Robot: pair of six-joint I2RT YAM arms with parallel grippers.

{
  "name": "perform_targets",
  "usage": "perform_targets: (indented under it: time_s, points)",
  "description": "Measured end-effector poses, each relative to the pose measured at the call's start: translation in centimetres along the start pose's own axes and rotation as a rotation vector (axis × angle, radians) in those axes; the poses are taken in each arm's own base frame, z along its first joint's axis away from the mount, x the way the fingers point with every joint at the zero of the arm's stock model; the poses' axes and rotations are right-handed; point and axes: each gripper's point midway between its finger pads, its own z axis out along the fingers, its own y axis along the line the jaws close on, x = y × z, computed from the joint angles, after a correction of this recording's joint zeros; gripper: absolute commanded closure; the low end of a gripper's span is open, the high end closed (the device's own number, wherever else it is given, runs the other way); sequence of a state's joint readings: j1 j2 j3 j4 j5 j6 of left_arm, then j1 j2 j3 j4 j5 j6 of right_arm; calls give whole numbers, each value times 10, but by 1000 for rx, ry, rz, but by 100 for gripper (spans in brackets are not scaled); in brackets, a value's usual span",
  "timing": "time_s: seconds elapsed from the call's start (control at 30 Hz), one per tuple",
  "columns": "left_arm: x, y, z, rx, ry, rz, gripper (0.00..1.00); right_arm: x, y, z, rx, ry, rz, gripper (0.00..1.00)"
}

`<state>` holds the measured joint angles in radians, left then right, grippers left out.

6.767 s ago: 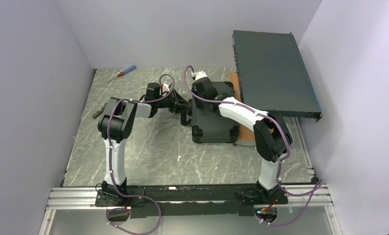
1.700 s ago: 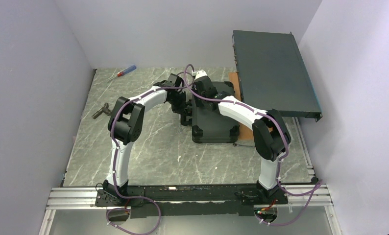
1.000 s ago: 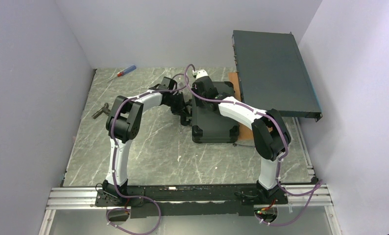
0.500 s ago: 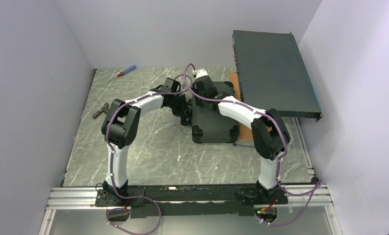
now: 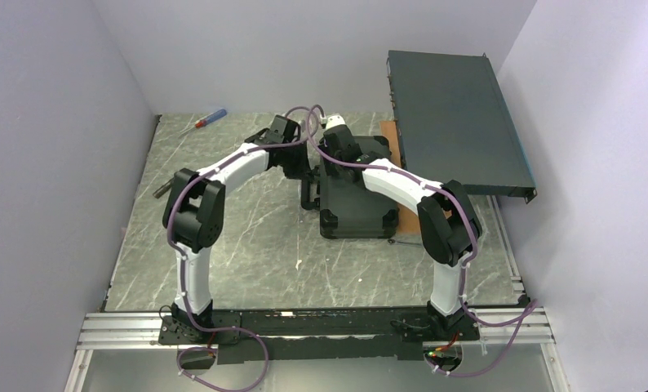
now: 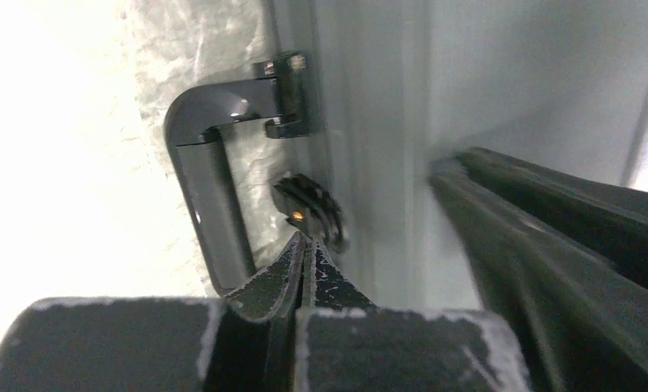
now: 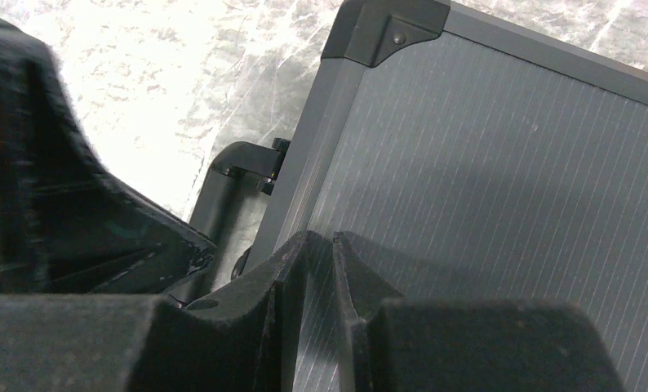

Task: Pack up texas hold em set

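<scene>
The texas hold em set point(image 5: 357, 200) lies shut at the table's middle, a dark grey case with black corners, so its contents are hidden. My left gripper point(image 5: 307, 175) is at the case's left side. In the left wrist view its fingertips point(image 6: 304, 245) are shut together with nothing between them, touching a round ribbed latch point(image 6: 312, 208) beside the black handle point(image 6: 215, 188). My right gripper point(image 7: 321, 238) rests on the ribbed lid point(image 7: 484, 163) near the handle edge. Its jaws stand a narrow gap apart and hold nothing.
A large flat dark rack box point(image 5: 455, 118) leans at the back right over a brown board point(image 5: 390, 135). A red-and-blue screwdriver point(image 5: 206, 121) lies at the back left. A small dark tool point(image 5: 162, 188) sits by the left edge, partly behind my left arm.
My left arm's elbow has swung left and its wrist has risen toward the back, while its tips stay at the case's left side. The right arm and the case have not moved.
</scene>
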<state>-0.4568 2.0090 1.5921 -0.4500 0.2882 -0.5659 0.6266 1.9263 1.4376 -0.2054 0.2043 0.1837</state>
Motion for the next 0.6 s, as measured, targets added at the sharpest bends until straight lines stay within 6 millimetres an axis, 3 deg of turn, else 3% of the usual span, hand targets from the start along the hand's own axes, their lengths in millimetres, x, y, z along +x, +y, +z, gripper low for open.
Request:
perform_targets:
  time_s: [0.17, 0.27, 0.33, 0.43, 0.6]
  points:
    - [20, 19, 15, -55, 63, -26, 96, 0, 0, 0, 0, 2, 0, 77]
    - [24, 21, 10, -59, 69, -31, 91, -1, 0, -1, 0, 2, -1, 74]
    - [24, 20, -4, -54, 65, -35, 86, -2, -1, -1, 2, 7, -2, 68]
    - [15, 8, -46, -24, 12, -24, 73, -3, -4, -3, 9, 18, -1, 62]
    - [-33, -33, -167, 60, -277, 68, 43, 2, -4, -18, -7, 77, -16, 48]
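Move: The left gripper, fingers nearly shut, hovers just over the front of the closed case: the latch sits about 5 cm below, 1 cm back and 2 cm to its right. The handle's grip lies some 2 cm back, 1 cm left and 6 cm down. From the right fingertips, resting on the lid, the latch is roughly 3 cm back, 4 cm left and 5 cm lower; the case's middle is some 5 cm back, 6 cm right and 4 cm down. Dip the closed left gripper about 3 cm down towards the latch, then quickly swing it up and clear, some 18 cm from the low point, drifting left and back off the case, opening the fingers partway and tipping them up about 15 degrees. Keep the right fingertips on the lid at first, then ease them up and back 1 cm or so while they open wider. ##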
